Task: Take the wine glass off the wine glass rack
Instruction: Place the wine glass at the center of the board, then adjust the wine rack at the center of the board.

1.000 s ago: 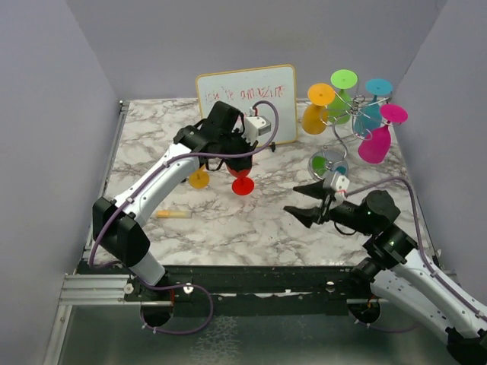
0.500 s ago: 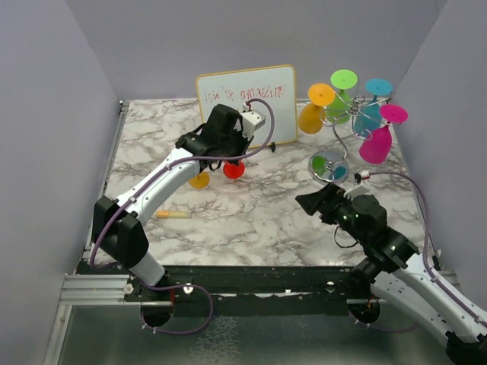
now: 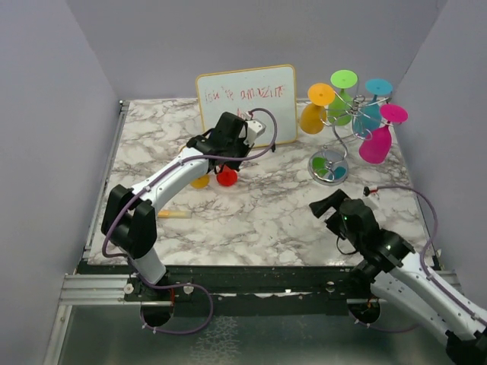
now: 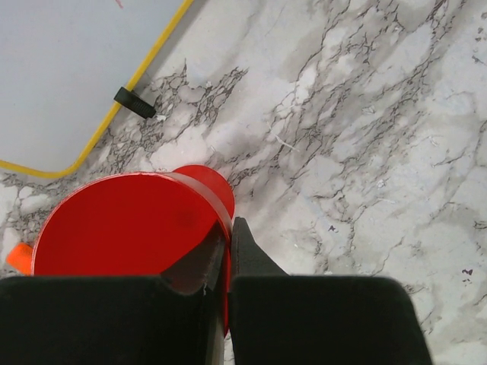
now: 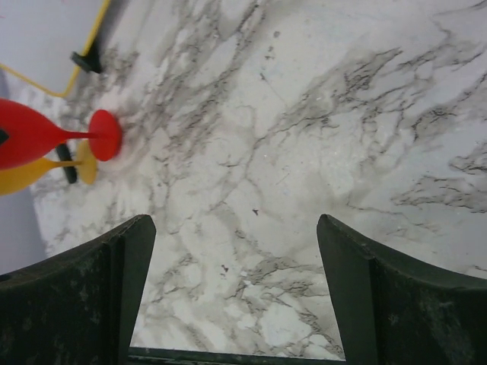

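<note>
A red wine glass is off the rack, in front of the whiteboard. My left gripper is shut on it. In the left wrist view the fingers pinch the red bowl's rim. The right wrist view shows the red glass with its foot at or just above the marble. The wine glass rack, a silver wire stand, stands at the back right with orange, green, teal and pink glasses hanging on it. My right gripper hovers open and holds nothing, near the front right.
A yellow glass stands just left of the red one. A yellow-framed whiteboard stands behind them. A yellow marker lies on the marble at the front left. Grey walls close in the table.
My left arm carried the red glass leftward, next to the yellow glass. My right arm drew back toward the near edge and its jaws spread wider.
</note>
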You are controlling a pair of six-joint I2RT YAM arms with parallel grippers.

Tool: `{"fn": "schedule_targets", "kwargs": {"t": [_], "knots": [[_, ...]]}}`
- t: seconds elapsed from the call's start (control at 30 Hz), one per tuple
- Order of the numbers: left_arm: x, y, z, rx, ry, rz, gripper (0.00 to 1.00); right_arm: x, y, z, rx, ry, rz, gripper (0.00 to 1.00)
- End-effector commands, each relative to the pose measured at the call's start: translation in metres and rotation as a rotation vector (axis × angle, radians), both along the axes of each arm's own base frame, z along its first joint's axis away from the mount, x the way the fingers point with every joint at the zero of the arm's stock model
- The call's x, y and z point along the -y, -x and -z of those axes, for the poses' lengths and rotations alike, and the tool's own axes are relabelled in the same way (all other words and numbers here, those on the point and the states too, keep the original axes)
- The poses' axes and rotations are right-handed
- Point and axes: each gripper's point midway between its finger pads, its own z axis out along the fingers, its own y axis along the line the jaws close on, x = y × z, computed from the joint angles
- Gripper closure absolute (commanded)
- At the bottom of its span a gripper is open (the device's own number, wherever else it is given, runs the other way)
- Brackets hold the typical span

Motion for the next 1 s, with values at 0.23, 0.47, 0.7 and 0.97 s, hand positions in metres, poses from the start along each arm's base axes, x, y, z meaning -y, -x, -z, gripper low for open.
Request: {"fn": "schedule_targets", "kwargs": {"t": [0.23,0.47,0.7,0.97], "knots": [[-0.023,-0.018,0.016,-0.042,-0.042,-0.087,1.00,0.010,-0.048,0.046,-0.182,-0.089,0.002,0.08],[-0.020,-0.015,0.019,-0.060,-0.035,-0.064,0.74,0.037,-0.075,0.055,-0.168,-0.166,0.036,0.09],[-0.018,-0.018,0.002,-0.031,-0.006,-0.074,0.30,0.050,-0.105,0.055,-0.100,-0.270,0.134,0.22],[-0.013,-0.017,-0.034,0.023,0.055,-0.061,0.01,0.075,-0.134,0.058,-0.034,-0.316,0.199,0.34]]}}
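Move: The left hand still pinches the rim of the upright red wine glass; its standing spot is about 3 cm ahead, 6 cm left and 17 cm below. The yellow wine glass stands level ahead and about 13 cm left, the whiteboard's left clip 11 cm ahead and 1 cm left. From the empty right hand, the rack base lies some 20 cm ahead, 4 cm right, 12 cm below; the hanging pink glass is 20 cm ahead, 17 cm right, 8 cm higher. Bring the left gripper about 2 cm each left and down and slightly forward, setting the red wine glass beside the yellow one; then open the fingers wide to free its rim and begin rising. Meanwhile send the open right gripper some 11 cm forward, also down and right, towards the rack base, rolling its left side up and narrowing the fingers partly. ##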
